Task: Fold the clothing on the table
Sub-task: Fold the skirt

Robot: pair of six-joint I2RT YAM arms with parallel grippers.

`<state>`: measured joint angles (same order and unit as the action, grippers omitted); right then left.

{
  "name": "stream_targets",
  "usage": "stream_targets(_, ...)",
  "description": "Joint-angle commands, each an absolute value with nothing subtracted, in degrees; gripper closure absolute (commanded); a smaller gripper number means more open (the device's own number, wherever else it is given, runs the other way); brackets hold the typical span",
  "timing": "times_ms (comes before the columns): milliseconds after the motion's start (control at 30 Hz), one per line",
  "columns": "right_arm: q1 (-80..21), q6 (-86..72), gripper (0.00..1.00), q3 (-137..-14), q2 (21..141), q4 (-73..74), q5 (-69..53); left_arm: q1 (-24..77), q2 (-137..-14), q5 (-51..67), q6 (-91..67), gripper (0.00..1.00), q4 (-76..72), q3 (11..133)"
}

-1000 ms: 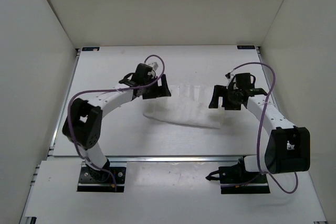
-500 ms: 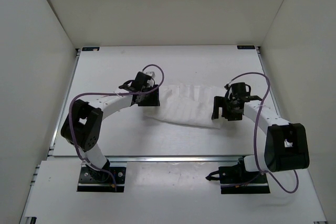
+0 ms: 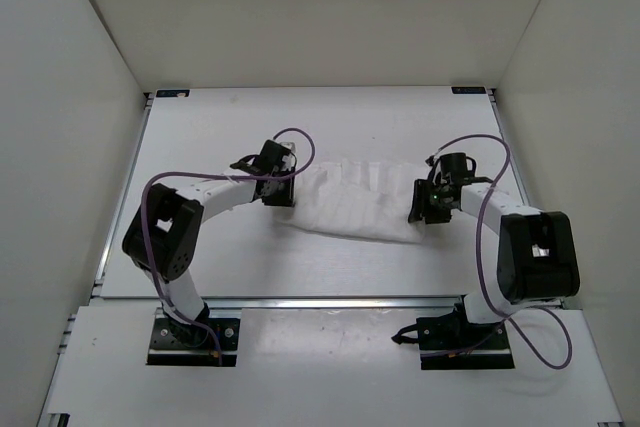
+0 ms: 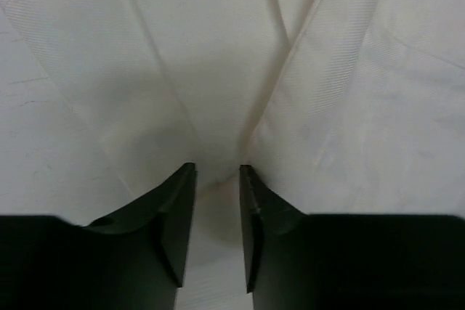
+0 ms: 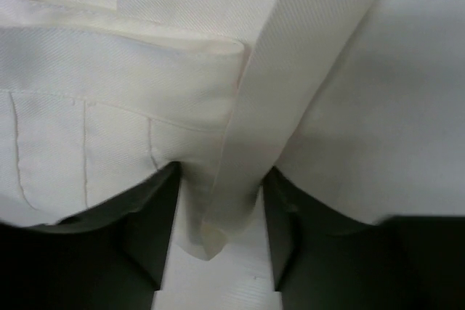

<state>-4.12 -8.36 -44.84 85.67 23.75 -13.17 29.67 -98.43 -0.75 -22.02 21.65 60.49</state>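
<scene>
The clothing [image 3: 355, 202], a thin white wrinkled garment, lies in a wide band across the middle of the table [image 3: 230, 122]. My left gripper [image 3: 283, 190] is down at its left end. In the left wrist view the fabric [image 4: 218, 49] runs in creases into the narrow gap of the left gripper [image 4: 218, 172], which is closing on it. My right gripper [image 3: 425, 205] is down at the garment's right end. In the right wrist view a hanging fold of cloth [image 5: 240, 157] sits inside the right gripper [image 5: 221, 172], whose jaws stand apart with table showing beside the fold.
White walls close in the table on the left, back and right. A metal rail [image 3: 300, 299] runs along the near edge, with both arm bases just beyond it.
Both grippers have dropped onto the ends of the garment. The left jaws have narrowed onto the fabric, and the right jaws have come partly together around a fold.
</scene>
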Motion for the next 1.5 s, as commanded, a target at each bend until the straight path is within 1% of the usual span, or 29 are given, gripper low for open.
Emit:
stream_targets(0,-4.8,-7.4,0.6,-46.1,87.9,21.5,-14.1,30.3,-99.4,-2.2,-20.8,0.62,22.9,62.3)
stream_targets(33,-5.2,-7.3,0.66,-46.7,87.9,21.8,-14.2,30.4,-99.6,-2.0,-20.8,0.65,23.6,62.3)
stream_targets(67,-4.6,-7.1,0.69,-46.6,88.2,21.4,-14.2,30.6,-99.8,-2.2,-20.7,0.66,23.3,62.3)
stream_targets(133,-4.7,-7.6,0.92,-46.6,88.6,21.0,-13.9,30.8,-100.5,-2.3,-20.8,0.72,23.7,62.3)
stream_targets(167,-4.5,-7.6,1.0,-47.1,88.8,21.4,-13.6,30.9,-101.0,-2.3,-21.0,0.75,23.7,62.1)
stream_targets(233,-4.2,-6.9,1.0,-47.8,88.6,21.8,-13.4,31.1,-102.1,-1.9,-20.9,0.77,24.0,62.4)
stream_targets(367,-3.2,-6.0,1.0,-52.0,87.2,23.5,-13.7,32.5,-104.5,-0.4,-21.0,0.85,23.6,63.9)
stream_targets(400,-3.4,-6.1,1.0,-54.0,86.8,24.3,-14.2,32.9,-104.9,-0.3,-21.0,0.87,23.6,64.2)
stream_targets(533,-5.2,-5.2,1.0,-62.5,86.7,27.2,-17.0,34.2,-108.0,2.3,-21.5,0.9,23.4,67.5)
stream_targets(667,-9.7,-5.6,1.0,-69.6,86.4,26.4,-21.2,34.6,-110.6,5.3,-22.0,0.89,23.1,70.0)
stream_targets(733,-13.5,-6.5,1.0,-71.0,87.2,24.9,-22.5,34.3,-111.8,7.2,-22.7,0.9,22.2,71.5)
stream_targets(867,-20.2,-6.7,1.0,-74.8,91.7,23.5,-25.4,33.3,-115.1,13.3,-23.1,0.89,22.3,75.5)
stream_targets(1000,-23.9,-5.9,1.0,-79.4,98.5,25.8,-27.3,32.8,-117.1,17.4,-22.5,0.89,23.3,78.9)
stream_targets(1133,-26.8,-6.1,1.0,-84.9,103.3,27.9,-26.6,31.7,-115.9,20.6,-24.1,0.88,20.2,75.6)
stream_targets(1233,-27.9,-7.9,1.0,-85.9,106.0,27.0,-27.0,29.6,-114.3,22.8,-25.2,0.88,18.8,72.3)
stream_targets(1367,-28.2,-10.9,1.0,-87.0,108.5,25.9,-30.4,28.4,-113.6,25.0,-26.1,0.88,15.8,69.3)
stream_targets(1467,-30.0,-11.7,1.0,-89.4,110.9,27.7,-31.5,28.0,-113.5,26.0,-26.4,0.88,15.4,68.4)
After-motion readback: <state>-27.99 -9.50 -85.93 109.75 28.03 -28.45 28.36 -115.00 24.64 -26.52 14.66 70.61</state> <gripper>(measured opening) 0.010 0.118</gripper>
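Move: The right hand hangs over the skirt's right edge strip, which lies some 2 cm beneath its half-closed fingers. The skirt's middle is about 16 cm to its left and 5 cm ahead, its left end roughly 31 cm to the left and 5 cm ahead. From the left hand, low over that left end, the skirt's middle lies about 17 cm to the right and 1 cm ahead, some 3 cm below. Leftward goes the right hand, once its fingers have pinched shut on the right edge: it lifts off, arcs about 23 cm left and 8 cm forward over the skirt, and sinks partway to hold the edge beside the left hand. The left hand drops onto the left end, closes nearly shut, and slides about 9 cm right along the cloth, its wrist rolling some 20 degrees. ##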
